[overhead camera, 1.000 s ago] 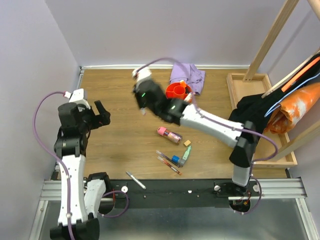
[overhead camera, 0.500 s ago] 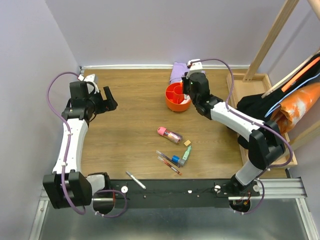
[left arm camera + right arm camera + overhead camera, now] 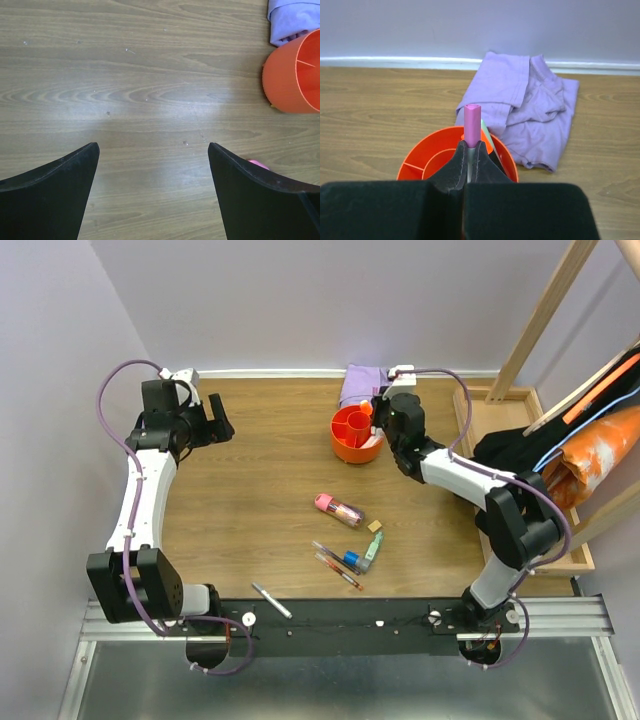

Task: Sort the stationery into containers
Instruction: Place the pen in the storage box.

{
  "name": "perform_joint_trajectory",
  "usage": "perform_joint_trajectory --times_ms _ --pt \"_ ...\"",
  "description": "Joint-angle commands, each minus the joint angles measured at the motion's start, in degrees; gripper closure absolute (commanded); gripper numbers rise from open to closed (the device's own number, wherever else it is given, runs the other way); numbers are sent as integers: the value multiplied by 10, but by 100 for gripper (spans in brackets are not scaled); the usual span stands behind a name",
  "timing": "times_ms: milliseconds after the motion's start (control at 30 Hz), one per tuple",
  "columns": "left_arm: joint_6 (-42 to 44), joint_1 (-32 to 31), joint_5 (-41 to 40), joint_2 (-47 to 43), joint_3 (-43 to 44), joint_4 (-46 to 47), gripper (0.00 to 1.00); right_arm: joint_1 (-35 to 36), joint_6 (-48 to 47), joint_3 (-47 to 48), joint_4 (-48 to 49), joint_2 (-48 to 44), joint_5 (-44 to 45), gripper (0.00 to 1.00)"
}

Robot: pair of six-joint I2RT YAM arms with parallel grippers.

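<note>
The orange divided cup (image 3: 348, 436) stands at the back middle of the table and also shows in both wrist views (image 3: 292, 75) (image 3: 427, 157). My right gripper (image 3: 377, 430) (image 3: 471, 149) hovers over its right rim, shut on a thin pen with a pink cap (image 3: 472, 119) that points up. A mint stick (image 3: 487, 136) leans inside the cup. My left gripper (image 3: 214, 424) (image 3: 152, 147) is open over bare wood at the back left. A pink tube (image 3: 338, 508), tan eraser (image 3: 375, 526), mint highlighter (image 3: 372, 551), thin pens (image 3: 336, 568) and a white pen (image 3: 270, 600) lie loose.
A lilac cloth (image 3: 368, 386) (image 3: 532, 107) lies bunched behind the cup. A shallow wooden tray (image 3: 468, 408) sits on the right, partly under black fabric (image 3: 510, 465) and an orange bag (image 3: 600, 455). Wooden poles (image 3: 545, 310) lean at the right. Walls border the left and back.
My right arm swung from left of the cup to its right side and settled over the rim. My left arm stretched toward the back-left corner, its gripper staying open.
</note>
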Motion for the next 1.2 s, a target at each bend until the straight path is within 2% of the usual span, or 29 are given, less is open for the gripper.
perform_joint_trajectory --times_ms 0,400,433,467,567,767,1000,1067,1100,1167 --pt "17 -2 -17 3 15 -3 1 -4 21 11 42 37 -16 100" --pt "15 -2 -18 -3 -10 2 1 -4 51 -13 17 40 -22 99" --pt "15 -2 -17 -6 -12 4 1 -4 52 -20 13 36 -22 97" --pt "14 -2 -17 -7 -17 5 1 -3 54 -23 9 32 -23 89" --pt "10 -2 -13 -12 -31 13 1 -4 55 -39 1 18 -27 74" --pt "3 -2 -7 -30 -51 16 1 -4 50 -52 -1 -8 -27 61" --pt "-11 -2 -2 -70 -73 33 1 -4 49 -5 -134 -91 -35 54" --pt "-13 -2 -9 -83 -71 33 1 -4 42 21 -174 -107 -71 51" --pt "-16 -2 -18 -96 -69 30 1 -4 39 33 -228 -116 -97 49" --pt "-15 -2 -45 -107 -64 21 1 3 11 73 -295 -114 -233 44"
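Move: Just under the right hand, which holds the pink-capped pen upright, is the storage box, its middle about 4 cm to the left, hardly ahead or back, and some 17 cm below. The purple cloth lies about 14 cm straight ahead of this hand; the pink-capped tube lies some 17 cm back and 10 cm left, both around 20 cm down. From the open left hand, the box is about 35 cm right, 8 cm ahead and 18 cm below. Lowering the pen into the right side of the storage box, the right hand sinks about 4 cm, pauses, then opens its fingers roughly halfway as it dips a little more and tips slightly nose-down. It then backs off about 4 cm towards its base while climbing some 7 cm, clear of the pen. The empty left hand, still wide open, dips nearly 3 cm, then rises again while drawing back a little. ##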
